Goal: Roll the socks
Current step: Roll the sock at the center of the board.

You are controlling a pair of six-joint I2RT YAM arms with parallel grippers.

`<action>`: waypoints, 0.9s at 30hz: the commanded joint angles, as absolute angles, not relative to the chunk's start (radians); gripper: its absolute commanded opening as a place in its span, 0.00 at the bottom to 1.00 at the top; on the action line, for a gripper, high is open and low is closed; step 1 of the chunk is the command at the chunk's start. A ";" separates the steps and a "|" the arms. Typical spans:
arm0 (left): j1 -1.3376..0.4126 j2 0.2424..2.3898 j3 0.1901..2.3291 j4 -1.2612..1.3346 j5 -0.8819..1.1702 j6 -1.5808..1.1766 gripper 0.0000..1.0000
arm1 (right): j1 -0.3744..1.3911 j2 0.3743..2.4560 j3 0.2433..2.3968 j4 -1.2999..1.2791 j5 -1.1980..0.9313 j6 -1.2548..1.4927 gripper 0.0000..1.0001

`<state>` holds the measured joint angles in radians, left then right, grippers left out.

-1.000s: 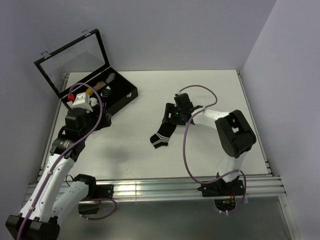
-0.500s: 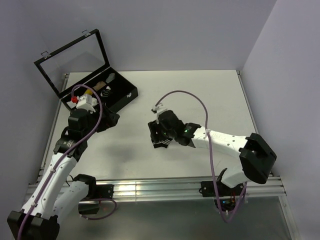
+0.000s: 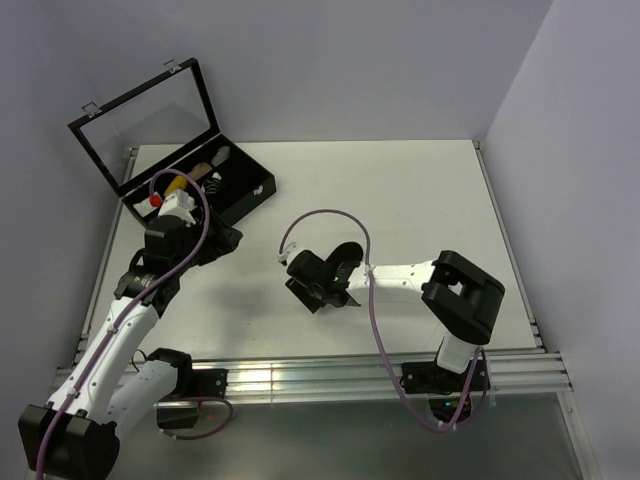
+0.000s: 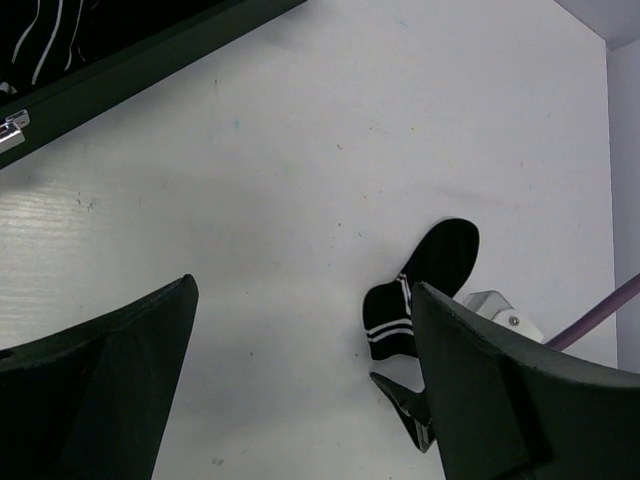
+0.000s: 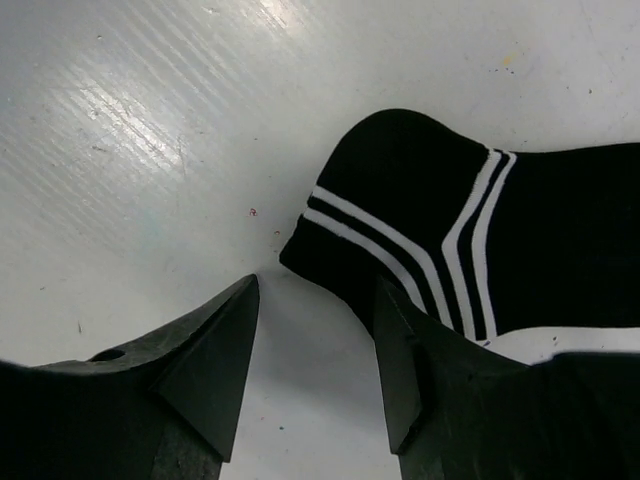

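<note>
One black sock with thin white stripes lies flat on the white table, also seen as the sock in the top view and the sock in the left wrist view. My right gripper is low over the table at its cuff corner, open, with that corner between the jaws and the right finger at the sock's edge. In the top view the right gripper is left of the sock. My left gripper is wide open and empty, beside the black box, and appears as the left gripper from above.
An open black box with a clear lid stands at the back left; it holds small rolled bundles and black fabric with white stripes. The box's front wall is close to my left gripper. The right arm's purple cable arcs over the table.
The right arm has swung from the sock's far end round to the left and nearer, down to the cuff, its jaws narrowing. The left gripper shifted slightly to the right.
</note>
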<state>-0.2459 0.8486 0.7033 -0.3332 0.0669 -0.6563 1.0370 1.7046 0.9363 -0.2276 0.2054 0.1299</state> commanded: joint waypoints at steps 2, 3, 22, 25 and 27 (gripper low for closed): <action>-0.250 0.851 0.695 -0.275 0.089 -0.681 0.93 | 1.066 1.707 0.977 -0.219 0.248 0.092 0.56; -0.250 0.854 0.695 -0.270 0.095 -0.681 0.93 | 1.066 1.712 0.977 -0.218 0.250 0.087 0.56; -0.262 0.893 0.675 -0.232 0.123 -0.709 0.91 | 1.066 1.832 0.971 -0.175 0.255 0.109 0.11; -0.301 0.908 0.672 -0.222 0.085 -0.721 0.91 | 1.060 1.836 0.963 -0.160 0.230 0.118 0.00; -0.345 0.917 0.664 -0.218 0.046 -0.735 0.91 | 1.054 1.824 0.954 -0.143 0.184 0.121 0.00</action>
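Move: The right hand's open fingers are down at the table, just behind the sock's striped cuff. The cuff's middle lies about 3 cm ahead of them, roughly level sideways; the toe stretches away to some 13 cm ahead and 8 cm right. From the raised left hand the cuff lies about 15 cm right, 2 cm back and 17 cm down; the black box is about 20 cm ahead of that hand, 9 cm left and 14 cm below. The right fingers close on the near edge of the sock's cuff and pinch it, going from about half open to almost shut while the hand slides some 3 cm left and forward, staying level just above the table. Late on, the left hand, fingers still wide open, starts down and to the right towards the cuff, about 3 cm. ##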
